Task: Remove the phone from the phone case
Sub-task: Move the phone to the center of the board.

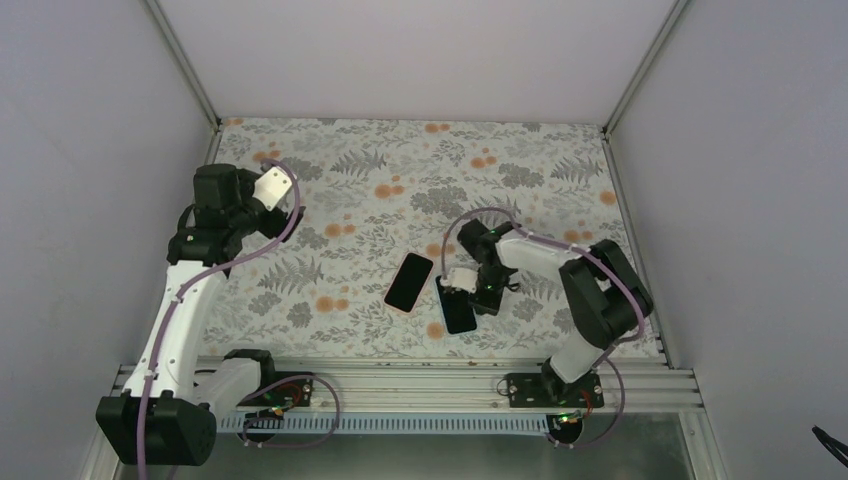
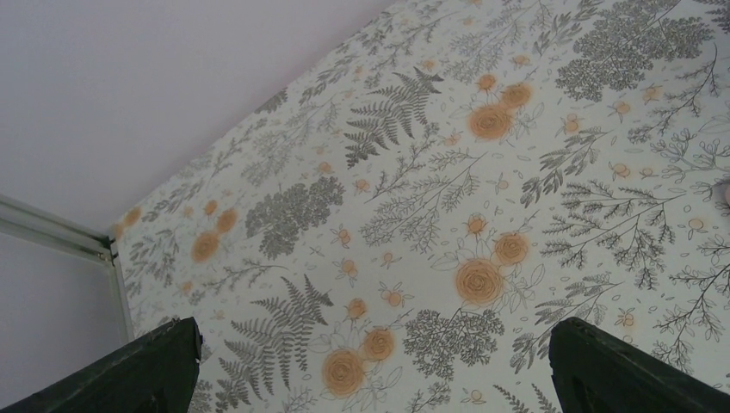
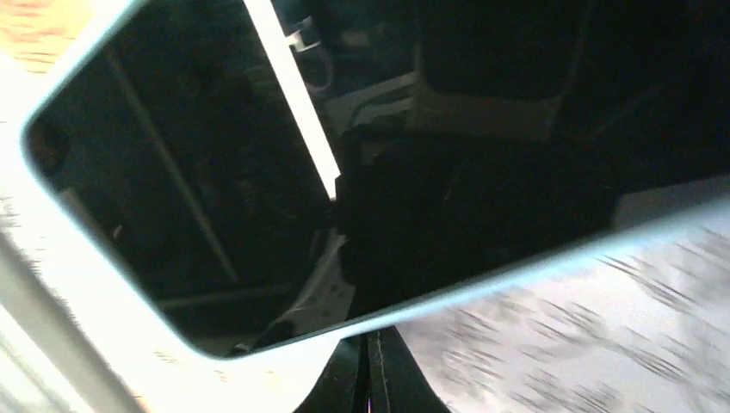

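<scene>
A dark flat slab (image 1: 458,306) lies on the floral table, near the front centre. In the right wrist view it fills the frame as a glossy black screen with a pale rim (image 3: 258,172); this looks like the phone. A second black slab (image 1: 409,282) lies tilted just left of it. I cannot tell which of the two is the case. My right gripper (image 1: 479,296) is low at the first slab's right edge. Its fingers (image 3: 372,361) are pressed together and their tips meet that rim. My left gripper (image 2: 376,337) is open, empty and raised at the far left (image 1: 282,214).
The floral mat (image 1: 380,190) covers the table between white walls. An aluminium rail (image 1: 400,385) runs along the near edge by the arm bases. A metal frame post (image 2: 52,228) stands at the back left corner.
</scene>
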Robot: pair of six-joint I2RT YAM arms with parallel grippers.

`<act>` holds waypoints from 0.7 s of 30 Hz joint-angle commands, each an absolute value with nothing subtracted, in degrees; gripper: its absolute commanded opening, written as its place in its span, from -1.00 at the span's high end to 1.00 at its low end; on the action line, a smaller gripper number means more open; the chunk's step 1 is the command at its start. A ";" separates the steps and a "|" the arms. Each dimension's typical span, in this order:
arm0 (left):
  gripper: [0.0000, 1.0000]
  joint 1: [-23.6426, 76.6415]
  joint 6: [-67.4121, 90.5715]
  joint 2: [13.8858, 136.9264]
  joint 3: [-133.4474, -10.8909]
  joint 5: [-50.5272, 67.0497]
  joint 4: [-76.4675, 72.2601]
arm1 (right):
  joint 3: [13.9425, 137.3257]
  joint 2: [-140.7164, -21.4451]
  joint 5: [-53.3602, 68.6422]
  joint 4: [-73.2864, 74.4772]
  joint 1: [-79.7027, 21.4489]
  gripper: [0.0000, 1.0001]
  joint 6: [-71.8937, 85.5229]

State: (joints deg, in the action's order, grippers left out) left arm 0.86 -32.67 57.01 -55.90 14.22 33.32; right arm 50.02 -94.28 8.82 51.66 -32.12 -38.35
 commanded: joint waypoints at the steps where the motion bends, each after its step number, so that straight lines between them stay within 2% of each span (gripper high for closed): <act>1: -1.00 0.62 -33.82 57.02 -55.88 14.35 34.02 | 48.93 -102.01 16.17 57.96 -39.20 0.91 -39.82; 10: -1.00 0.64 -32.93 58.63 -56.68 13.98 32.88 | 56.59 -104.28 17.89 56.75 -50.19 0.92 -38.95; 18: -1.00 0.60 -32.06 59.18 -57.19 12.22 31.61 | 62.19 -108.55 17.54 54.61 -53.80 0.92 -41.39; 21: -1.00 0.62 -31.76 58.67 -56.51 11.00 30.47 | 62.81 -106.85 14.80 48.92 -53.89 0.91 -41.18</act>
State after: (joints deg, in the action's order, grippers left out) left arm 0.86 -32.56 59.11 -55.92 12.88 32.58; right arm 61.84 -106.67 19.27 60.90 -53.01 -39.88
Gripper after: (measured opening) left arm 0.997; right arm 0.048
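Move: The phone in the blue case lies flat against the right hand's shut fingertips. They are at its right long edge towards the near end, so its middle is about 3 cm ahead and 5 cm to the left, at fingertip height. The pink-cased phone lies roughly 7 cm ahead and 16 cm left of this hand. From the idle left hand, the blue-cased phone is some 40 cm right, 11 cm back and 25 cm down. Leaving the blue-cased phone's right long edge, the right hand's shut fingertips pass round to its near short end, just above the board. They go back about 8 cm and left with it, then on left alone, nearly 9 cm left in all, ending close by the near left corner. The hand tips its fingertips back some 15 degrees and turns about 20 degrees counter-clockwise. ##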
